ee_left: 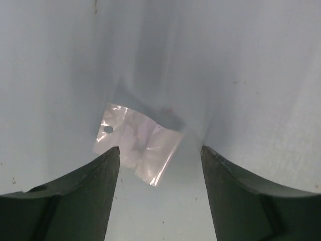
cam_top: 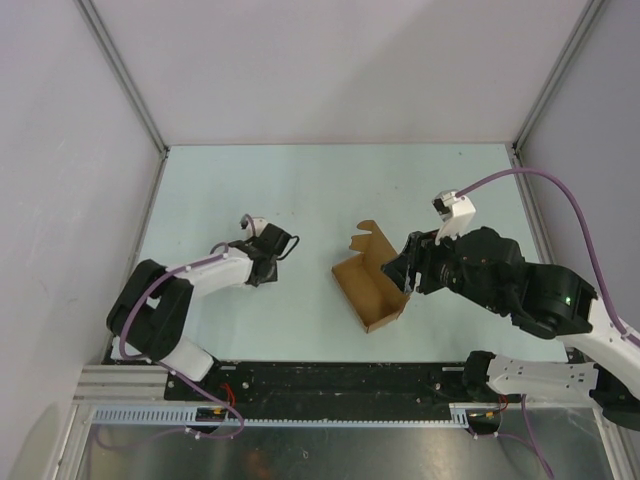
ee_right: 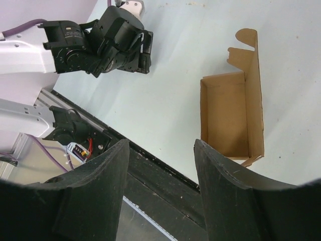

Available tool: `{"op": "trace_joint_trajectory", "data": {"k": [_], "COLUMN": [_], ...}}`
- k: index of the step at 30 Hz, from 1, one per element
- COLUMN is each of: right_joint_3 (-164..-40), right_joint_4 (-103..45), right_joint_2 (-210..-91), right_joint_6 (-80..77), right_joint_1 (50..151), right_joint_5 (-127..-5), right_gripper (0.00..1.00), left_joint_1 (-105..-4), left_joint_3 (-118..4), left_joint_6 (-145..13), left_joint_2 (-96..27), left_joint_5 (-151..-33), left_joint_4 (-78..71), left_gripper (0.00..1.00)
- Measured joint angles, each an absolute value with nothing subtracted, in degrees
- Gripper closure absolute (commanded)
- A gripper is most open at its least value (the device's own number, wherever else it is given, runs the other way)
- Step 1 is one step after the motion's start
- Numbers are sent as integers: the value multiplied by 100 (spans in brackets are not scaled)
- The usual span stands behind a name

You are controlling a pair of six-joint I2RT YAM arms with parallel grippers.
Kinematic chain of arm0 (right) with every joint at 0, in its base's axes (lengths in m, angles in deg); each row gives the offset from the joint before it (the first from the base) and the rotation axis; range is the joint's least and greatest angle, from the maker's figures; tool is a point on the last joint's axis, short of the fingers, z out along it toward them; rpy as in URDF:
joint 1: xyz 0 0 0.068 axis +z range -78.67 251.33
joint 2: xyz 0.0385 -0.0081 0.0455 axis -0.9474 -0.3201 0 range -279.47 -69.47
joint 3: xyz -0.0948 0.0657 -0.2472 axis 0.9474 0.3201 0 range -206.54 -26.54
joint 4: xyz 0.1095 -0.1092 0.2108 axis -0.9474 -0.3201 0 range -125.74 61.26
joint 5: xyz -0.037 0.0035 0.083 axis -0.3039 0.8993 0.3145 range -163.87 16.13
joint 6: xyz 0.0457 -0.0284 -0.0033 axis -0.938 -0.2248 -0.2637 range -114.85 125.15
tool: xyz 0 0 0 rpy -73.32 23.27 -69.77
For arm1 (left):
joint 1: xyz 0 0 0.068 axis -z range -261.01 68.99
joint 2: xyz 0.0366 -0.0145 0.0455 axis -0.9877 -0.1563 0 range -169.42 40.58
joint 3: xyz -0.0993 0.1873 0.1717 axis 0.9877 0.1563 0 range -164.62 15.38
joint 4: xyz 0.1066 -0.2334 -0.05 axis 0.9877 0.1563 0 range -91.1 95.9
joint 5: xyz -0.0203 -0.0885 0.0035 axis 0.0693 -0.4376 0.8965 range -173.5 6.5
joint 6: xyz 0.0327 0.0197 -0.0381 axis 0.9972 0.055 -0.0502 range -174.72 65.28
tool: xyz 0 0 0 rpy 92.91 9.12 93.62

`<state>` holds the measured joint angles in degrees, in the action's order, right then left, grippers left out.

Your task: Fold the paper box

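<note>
The paper box [cam_top: 368, 288] is a brown oblong carton lying open on the pale table, with a tabbed flap [cam_top: 366, 238] standing up at its far end. In the right wrist view the paper box [ee_right: 230, 118] shows its hollow inside. My right gripper [cam_top: 399, 275] hovers at the box's right wall. It is open [ee_right: 160, 146] with nothing between its fingers, and the box is off to the left of them. My left gripper [cam_top: 288, 246] is to the left of the box and apart from it. It is open [ee_left: 160, 156] over a small clear plastic scrap.
A small clear plastic scrap [ee_left: 138, 143] lies on the table just below the left fingers. A black rail [cam_top: 340, 380] runs along the near edge. Grey walls and metal posts [cam_top: 125, 75] enclose the table on three sides.
</note>
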<state>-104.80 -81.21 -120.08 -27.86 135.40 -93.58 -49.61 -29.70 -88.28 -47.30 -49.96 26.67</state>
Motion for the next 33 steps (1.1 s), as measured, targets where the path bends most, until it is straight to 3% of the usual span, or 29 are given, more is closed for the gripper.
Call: {"op": "trace_joint_trajectory", "data": {"k": [6,13,19,33], "right_joint_3": [-10480,-10480,-10480,-10478], "right_joint_4": [-8119,-8114,-8114,-8110], "right_joint_2": [-11993,-11993,-11990,-11990], "right_joint_6": [-2786,-2786,-2786,-2786], "right_joint_1": [13542,13551,13555,13562], "right_joint_5": [-9358,-9355,-9355,-9355], "right_gripper": [40,40,40,40], "left_joint_1": [-5099,-5110,-5136,-5153], "left_joint_3": [-2998,-2998,-2998,-2998], "left_joint_6": [-8988,-9036,-9034,-9032], "left_joint_2": [-4854,-4922,-4946,-4939], "left_joint_5": [-4939,-4921,-4902,-4893], "left_joint_4": [2599,2555,2542,2562], "left_gripper": [56,60,74,82]}}
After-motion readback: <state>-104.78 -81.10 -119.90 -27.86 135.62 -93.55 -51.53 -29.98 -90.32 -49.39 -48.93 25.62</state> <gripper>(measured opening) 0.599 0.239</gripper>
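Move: Just left of the left hand's fingertips, about 2 cm to the left, level fore and aft and roughly 1 cm below, lies the small clear plastic packet, flat on the table. The open paper box stands some 22 cm to the hand's right and about 2 cm nearer the base, at nearly the same height. From the raised right hand the packet lies about 13 cm forward, 27 cm left and 34 cm down. Closing on the small packet, the left hand first eases about 1 cm left and a touch forward and down. It then stays over the table while its fingers go from wide open to about a quarter open, pinching the packet's right-hand part between the tips, the grip load rising towards the end. ##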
